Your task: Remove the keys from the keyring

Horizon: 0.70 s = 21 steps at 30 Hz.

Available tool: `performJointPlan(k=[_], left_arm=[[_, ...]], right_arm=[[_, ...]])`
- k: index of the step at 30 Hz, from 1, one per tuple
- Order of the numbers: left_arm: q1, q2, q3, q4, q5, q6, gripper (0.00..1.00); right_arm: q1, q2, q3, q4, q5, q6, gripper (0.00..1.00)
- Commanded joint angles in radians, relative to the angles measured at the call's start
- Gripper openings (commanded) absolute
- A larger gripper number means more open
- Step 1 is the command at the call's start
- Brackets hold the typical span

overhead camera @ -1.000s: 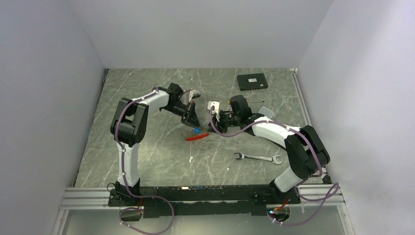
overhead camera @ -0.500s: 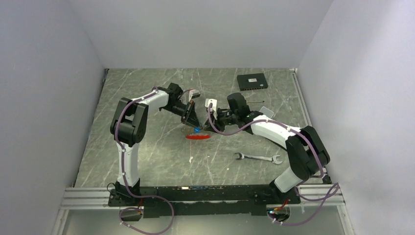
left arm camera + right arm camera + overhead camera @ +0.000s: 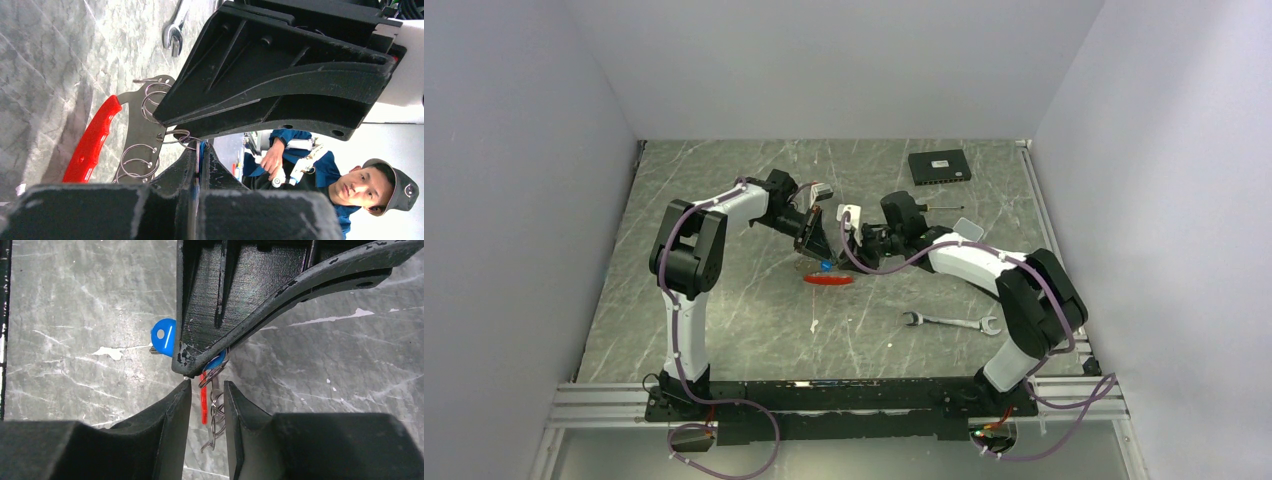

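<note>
My left gripper (image 3: 200, 148) is shut on a blue key head (image 3: 201, 150), holding it above the table. The keyring (image 3: 142, 135), a grey strip with several wire loops and a red tag (image 3: 91, 141), hangs from that key. In the right wrist view the loops (image 3: 216, 412) and red tag (image 3: 203, 405) show in the gap of my right gripper (image 3: 207, 386), which is open and close under the left gripper's fingers (image 3: 240, 295). A round blue head (image 3: 163, 337) shows beside them. From above, the left gripper (image 3: 817, 250) and right gripper (image 3: 848, 250) nearly meet over the tag (image 3: 829, 280).
A silver wrench (image 3: 950, 322) lies on the marble table (image 3: 724, 310) in front of the right arm. A black box (image 3: 939, 166) and a thin screwdriver (image 3: 944, 207) sit at the back right. White walls close in the left, back and right sides.
My right gripper has moved left, close up to the left gripper. The red tag has swung from tilted to nearly level. The left gripper keeps its hold.
</note>
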Motion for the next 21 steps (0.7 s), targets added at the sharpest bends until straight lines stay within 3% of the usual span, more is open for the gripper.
performJointPlan(k=[1, 7, 11, 21], left_arm=[[0.003, 0.002, 0.013, -0.004, 0.053, 0.033, 0.0], [0.005, 0.003, 0.008, 0.003, 0.05, 0.027, 0.0], [0.022, 0.004, 0.017, -0.006, 0.053, 0.028, 0.0], [0.087, 0.008, 0.004, -0.014, 0.031, 0.04, 0.0]], right_arm=[[0.008, 0.006, 0.053, 0.032, -0.017, 0.0, 0.32], [0.013, 0.013, 0.065, 0.033, -0.019, 0.005, 0.22], [0.013, 0.012, 0.059, 0.031, -0.016, -0.008, 0.01], [0.013, -0.011, 0.004, 0.091, 0.011, -0.013, 0.0]])
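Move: From the right hand, the rings it is closing on lie about 2 cm to the left, level fore and aft and some 1 cm lower. The blue key in the left fingers is about 4 cm left, and the red handle 1 cm back, 4 cm left and 6 cm below. From the left hand, still gripping that key, the rings are roughly 3 cm right, 1 cm back and 1 cm lower. Right fingers shut on the rings, then both hands ease left and forward, the key-holding left about 2 cm. ##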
